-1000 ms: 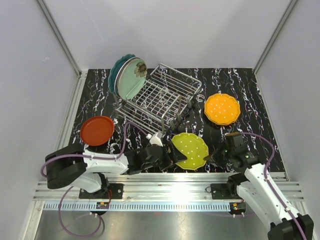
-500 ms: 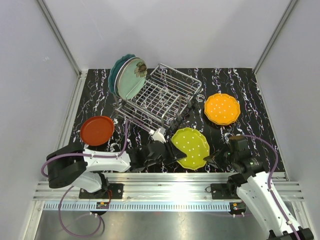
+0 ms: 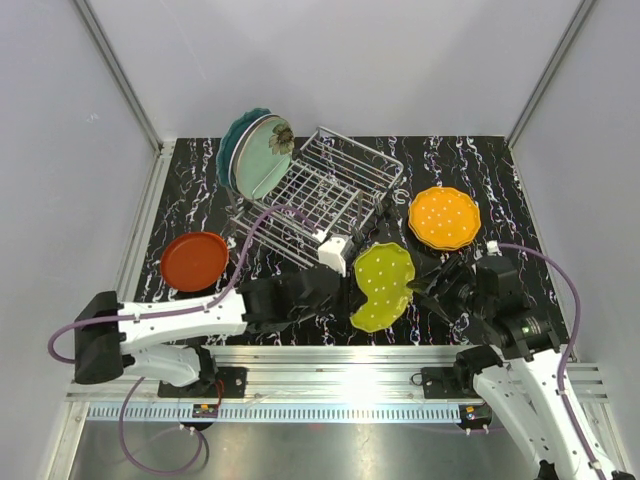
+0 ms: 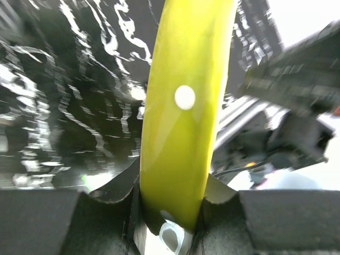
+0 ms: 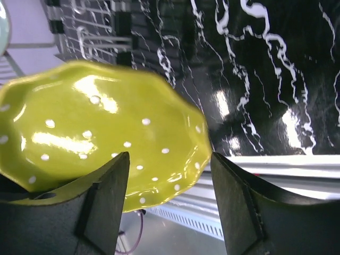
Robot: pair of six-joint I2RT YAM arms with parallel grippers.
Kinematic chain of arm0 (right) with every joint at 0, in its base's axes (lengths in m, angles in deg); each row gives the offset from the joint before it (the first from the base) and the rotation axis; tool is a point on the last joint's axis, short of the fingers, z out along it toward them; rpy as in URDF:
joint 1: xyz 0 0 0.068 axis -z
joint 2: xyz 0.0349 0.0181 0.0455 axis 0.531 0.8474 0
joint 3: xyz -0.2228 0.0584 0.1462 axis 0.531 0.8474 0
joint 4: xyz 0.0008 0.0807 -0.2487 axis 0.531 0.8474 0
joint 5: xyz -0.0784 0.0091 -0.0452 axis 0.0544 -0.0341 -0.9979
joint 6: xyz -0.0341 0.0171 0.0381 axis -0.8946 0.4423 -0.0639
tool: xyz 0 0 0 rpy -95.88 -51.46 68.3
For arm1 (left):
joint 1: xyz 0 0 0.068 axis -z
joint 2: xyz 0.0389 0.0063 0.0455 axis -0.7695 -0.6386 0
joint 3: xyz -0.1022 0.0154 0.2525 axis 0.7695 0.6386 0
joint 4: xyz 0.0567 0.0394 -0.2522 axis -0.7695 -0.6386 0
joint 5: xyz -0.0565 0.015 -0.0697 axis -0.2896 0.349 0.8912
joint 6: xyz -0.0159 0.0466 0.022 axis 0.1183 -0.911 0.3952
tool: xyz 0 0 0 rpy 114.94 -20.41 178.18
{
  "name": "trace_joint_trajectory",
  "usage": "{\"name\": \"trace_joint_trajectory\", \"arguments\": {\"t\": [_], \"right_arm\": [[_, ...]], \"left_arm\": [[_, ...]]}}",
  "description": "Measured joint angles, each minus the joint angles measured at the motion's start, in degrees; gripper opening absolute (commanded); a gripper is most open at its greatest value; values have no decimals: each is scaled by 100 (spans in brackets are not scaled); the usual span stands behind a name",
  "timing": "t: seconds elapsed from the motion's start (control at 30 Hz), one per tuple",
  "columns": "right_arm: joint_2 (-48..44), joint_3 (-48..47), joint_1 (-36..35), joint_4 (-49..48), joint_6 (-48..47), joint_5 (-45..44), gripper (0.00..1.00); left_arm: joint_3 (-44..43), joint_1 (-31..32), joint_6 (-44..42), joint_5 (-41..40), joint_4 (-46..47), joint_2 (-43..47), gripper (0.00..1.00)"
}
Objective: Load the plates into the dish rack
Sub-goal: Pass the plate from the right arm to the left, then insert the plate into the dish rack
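Note:
A yellow-green dotted plate point(image 3: 383, 285) hangs tilted on edge above the table, in front of the dish rack point(image 3: 322, 192). My left gripper point(image 3: 348, 292) is shut on its left rim; in the left wrist view the plate point(image 4: 183, 106) stands edge-on between the jaws of that gripper point(image 4: 170, 212). My right gripper point(image 3: 430, 288) stands open just right of the plate, not touching it; the right wrist view shows the plate point(image 5: 101, 138) beyond the spread jaws of the right gripper point(image 5: 167, 202). A teal and a mint green plate point(image 3: 255, 150) stand in the rack's left end.
An orange dotted plate point(image 3: 444, 218) lies flat right of the rack. A red-orange plate point(image 3: 194, 260) lies flat at the left of the black marbled table point(image 3: 500, 180). White walls close in the table on three sides. The arms' base rail point(image 3: 330, 372) runs along the near edge.
The left gripper closed on the yellow-green plate and raised it on edge toward the rack. The right gripper rose with the plate, opened and let it go, and is still at the plate's right rim.

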State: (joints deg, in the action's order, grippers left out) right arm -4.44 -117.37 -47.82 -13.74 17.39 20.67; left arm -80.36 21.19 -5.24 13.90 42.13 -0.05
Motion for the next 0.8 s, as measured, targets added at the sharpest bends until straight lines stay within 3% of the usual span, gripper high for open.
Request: {"name": "trace_joint_trajectory", "arguments": {"t": [0.37,0.53,0.67,0.8], "right_arm": [[-151,-597,0,35,-282,-879,69],[116,-632,0,-72,-435,-1005,69],[382,-645,0,-199,-566,-1110,69],[588,-654,0,-402,-649,-1130,69]], "left_arm": [[-1604,68,-2870,-1311,-2170,546,0],[-2684,-127,-4142,-1886,-2485,715,0],[-3558,-614,-4876,-1956,-2476,706,0],[-4068,-1569,-5283,-1740,-2428,671,0]]}}
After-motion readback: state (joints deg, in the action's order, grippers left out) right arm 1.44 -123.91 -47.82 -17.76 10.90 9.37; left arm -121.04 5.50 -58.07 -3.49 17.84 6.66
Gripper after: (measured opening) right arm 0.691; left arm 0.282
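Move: The yellow plate is already in the left fingers, clear of the table. The dish rack it is bound for has its middle some 29 cm ahead of the left hand, 10 cm to the left and about 9 cm lower. The standing plates are roughly 38 cm ahead, 25 cm left and 5 cm lower; the orange plate lies 33 cm ahead, 27 cm right and 16 cm down. From the right hand, the rack is about 29 cm ahead, 30 cm left and 8 cm lower. The yellow plate, kept pinched by its edge, is carried out from in front of the right gripper as the left hand climbs about 27 cm, swinging left and forward in plan towards the rack's left end. The left wrist tips up and round by some 50 degrees until its fingers point mostly forward, nearly level. The right hand, fingers staying open, eases forward, up and slightly right. ##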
